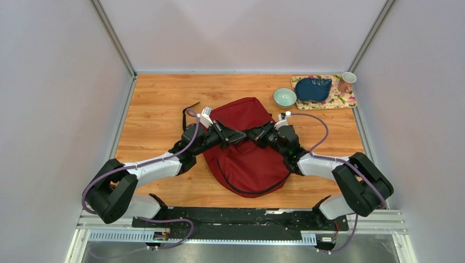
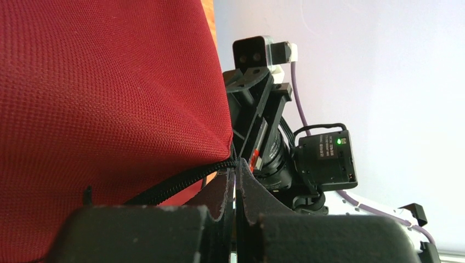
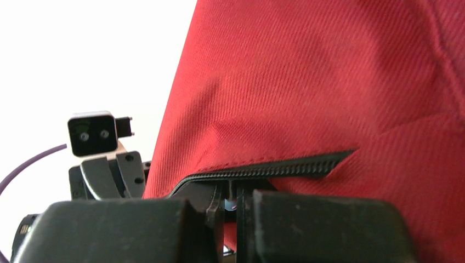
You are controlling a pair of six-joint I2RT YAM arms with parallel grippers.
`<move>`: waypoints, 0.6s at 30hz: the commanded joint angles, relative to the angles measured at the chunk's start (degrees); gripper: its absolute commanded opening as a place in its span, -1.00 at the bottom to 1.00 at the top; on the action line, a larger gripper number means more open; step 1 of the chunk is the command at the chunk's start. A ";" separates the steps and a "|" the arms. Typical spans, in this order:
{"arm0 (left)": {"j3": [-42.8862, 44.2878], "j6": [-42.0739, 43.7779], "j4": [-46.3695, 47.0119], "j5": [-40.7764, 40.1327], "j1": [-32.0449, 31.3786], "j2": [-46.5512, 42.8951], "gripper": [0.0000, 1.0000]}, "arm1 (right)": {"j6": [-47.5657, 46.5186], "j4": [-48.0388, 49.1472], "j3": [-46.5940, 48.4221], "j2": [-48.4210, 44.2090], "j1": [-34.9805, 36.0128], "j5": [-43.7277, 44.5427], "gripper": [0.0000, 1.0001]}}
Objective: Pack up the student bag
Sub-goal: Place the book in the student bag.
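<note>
The student bag (image 1: 247,159), a large dark red backpack, lies flat in the middle of the wooden table. Both arms reach in over it and meet at its centre. My left gripper (image 1: 239,136) is shut, its fingertips (image 2: 241,178) pinched at the end of the bag's black zipper (image 2: 175,183), with red fabric (image 2: 109,98) bulging above. My right gripper (image 1: 256,135) faces it from the other side. Its jaws (image 3: 233,192) are closed to a thin slit on the bag's edge just under the zipper (image 3: 274,170). What lies inside the bag is hidden.
A teal bowl (image 1: 284,97) stands just beyond the bag at the back right. Behind it a floral tray (image 1: 342,101) holds a dark blue pouch (image 1: 312,88) and a mug (image 1: 346,82). A black strap (image 1: 189,109) trails off the bag's left side. White walls enclose the table.
</note>
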 commanded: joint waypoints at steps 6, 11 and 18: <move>0.01 0.98 3.18 1.45 -0.33 -3.87 -1.00 | -0.19 1.77 7.84 6.22 0.08 10.52 -1.00; -0.78 0.81 3.35 1.37 -0.33 -3.86 -1.00 | -4.39 -2.53 9.44 6.59 0.17 8.41 -0.64; -3.94 0.28 4.31 0.13 -0.16 -4.75 -1.00 | -16.95 -24.58 8.56 -5.45 -0.09 6.65 0.12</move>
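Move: The right hand still pinches the blue book at the bag's zip mouth, whose middle is some 3 cm ahead of it, 2 cm to its left and about 1 cm lower. The bag's middle is roughly 6 cm back, 2 cm right and 8 cm below; the green bowl stands about 22 cm ahead, 17 cm right and 12 cm lower. From the left hand, shut at the zip edge, the mouth is about 3 cm ahead, 1 cm right and 3 cm lower. Still gripping the blue book, the right hand pushes it some 3 cm forward and slightly down into the zip mouth, under the flap. Its fingers then open to about half and let the book go while the hand draws back about 2 cm, sinking a little more and rolling some 10 degrees, left side down. The left hand stays shut, easing about 1 cm down and left as the zip edge comes free of its tips. ##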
